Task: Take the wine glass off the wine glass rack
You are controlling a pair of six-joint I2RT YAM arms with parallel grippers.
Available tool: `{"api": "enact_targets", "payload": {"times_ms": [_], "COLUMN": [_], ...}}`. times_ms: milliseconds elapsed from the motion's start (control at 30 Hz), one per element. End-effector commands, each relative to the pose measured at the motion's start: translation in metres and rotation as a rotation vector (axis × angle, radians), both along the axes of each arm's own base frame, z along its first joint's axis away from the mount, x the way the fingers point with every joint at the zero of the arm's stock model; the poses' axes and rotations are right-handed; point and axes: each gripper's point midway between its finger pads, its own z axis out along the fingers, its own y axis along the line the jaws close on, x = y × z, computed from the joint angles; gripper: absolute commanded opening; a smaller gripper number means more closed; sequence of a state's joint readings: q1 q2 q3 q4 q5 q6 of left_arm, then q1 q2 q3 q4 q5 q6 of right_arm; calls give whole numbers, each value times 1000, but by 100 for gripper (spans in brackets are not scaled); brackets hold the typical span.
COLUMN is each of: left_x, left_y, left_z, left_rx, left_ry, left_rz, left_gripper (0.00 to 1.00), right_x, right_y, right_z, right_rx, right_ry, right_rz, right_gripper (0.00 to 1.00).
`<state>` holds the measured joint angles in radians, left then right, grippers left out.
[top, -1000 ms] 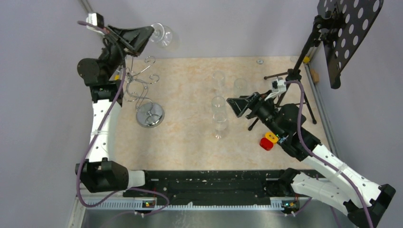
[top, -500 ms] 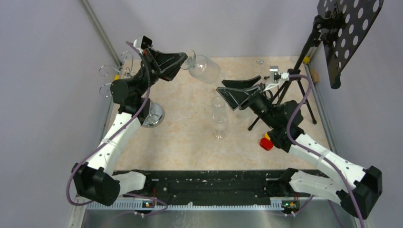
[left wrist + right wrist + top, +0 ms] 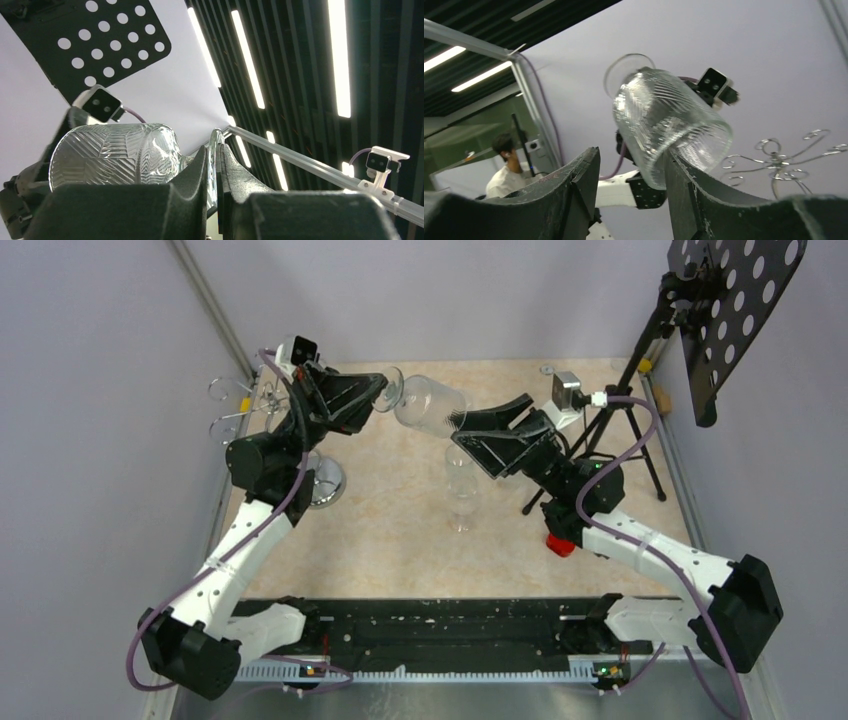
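The wine glass is ribbed and clear and lies on its side in the air above the table's back middle. My left gripper is shut on its round foot; the bowl sticks out to the left in the left wrist view. My right gripper is open, its jaws wide at the bowl's rim, the rim's lower edge against the inside of the right finger. The chrome wine glass rack stands at the back left, its mirrored base partly hidden behind my left arm; it also shows in the right wrist view.
An upright clear glass stands mid-table below my right gripper. A black tripod music stand stands at the back right. A red and yellow object sits by my right arm. Walls close in at the left and back.
My left arm has swung the glass from the back wall by the rack rightward and tipped it on its side. My right gripper has risen and moved left to the bowl's rim.
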<state>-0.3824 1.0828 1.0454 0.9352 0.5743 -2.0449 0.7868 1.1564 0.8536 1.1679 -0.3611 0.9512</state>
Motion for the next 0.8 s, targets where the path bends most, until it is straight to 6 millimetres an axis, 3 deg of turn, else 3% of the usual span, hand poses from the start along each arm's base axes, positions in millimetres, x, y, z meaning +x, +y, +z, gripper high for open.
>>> {"api": "enact_targets", "payload": {"times_ms": [0, 100, 200, 333, 400, 567, 733, 767], "left_x": [-16, -17, -19, -19, -18, -19, -24, -24], "left_y": [16, 16, 17, 17, 15, 13, 14, 13], "left_z": [15, 13, 12, 10, 7, 4, 8, 8], "left_rx": [-98, -101, -103, -102, -88, -63, -37, -24], "left_ry": [-36, -35, -37, -35, -28, -47, -120, -132], "left_rz": [15, 7, -1, 0, -1, 18, 94, 112], "left_gripper": [0, 0, 0, 0, 0, 28, 64, 66], "right_x": [-49, -50, -49, -46, -44, -43, -41, -39], "right_y": [-19, -14, -10, -7, -7, -11, -22, -24], "right_z": [46, 50, 53, 52, 52, 52, 55, 56], "right_rx": [120, 106, 96, 92, 96, 120, 134, 132], "right_ry": [-194, -205, -204, -196, -187, -185, -173, -165], "right_rz": [101, 119, 133, 135, 127, 107, 43, 19], "right_gripper": [49, 43, 28, 1, 0, 0, 0, 0]}}
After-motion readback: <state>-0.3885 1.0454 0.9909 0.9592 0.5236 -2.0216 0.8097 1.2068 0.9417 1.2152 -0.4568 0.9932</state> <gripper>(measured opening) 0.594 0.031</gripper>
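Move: The wine glass hangs in the air, its foot still pinched by the left hand. Its middle lies about 6 cm right, 3 cm back and 5 cm below that hand. From the half-open right hand the glass is roughly 6 cm left, 3 cm ahead and 5 cm up, its rim almost between the fingertips. One standing glass is about 5 cm back of the right hand and 23 cm down, level sideways. The rack is some 20 cm left, 5 cm ahead and 22 cm below the left hand. Back and up by about 3 cm in all, the right hand eases in under the glass's open end, turning slightly counter-clockwise, and shuts its fingers on the near wall of the rim. The left hand keeps its pinch on the foot, shifting only a centimetre or so. Once the right grip is closed, the left fingers open to over half and let go of the foot, staying around it. ##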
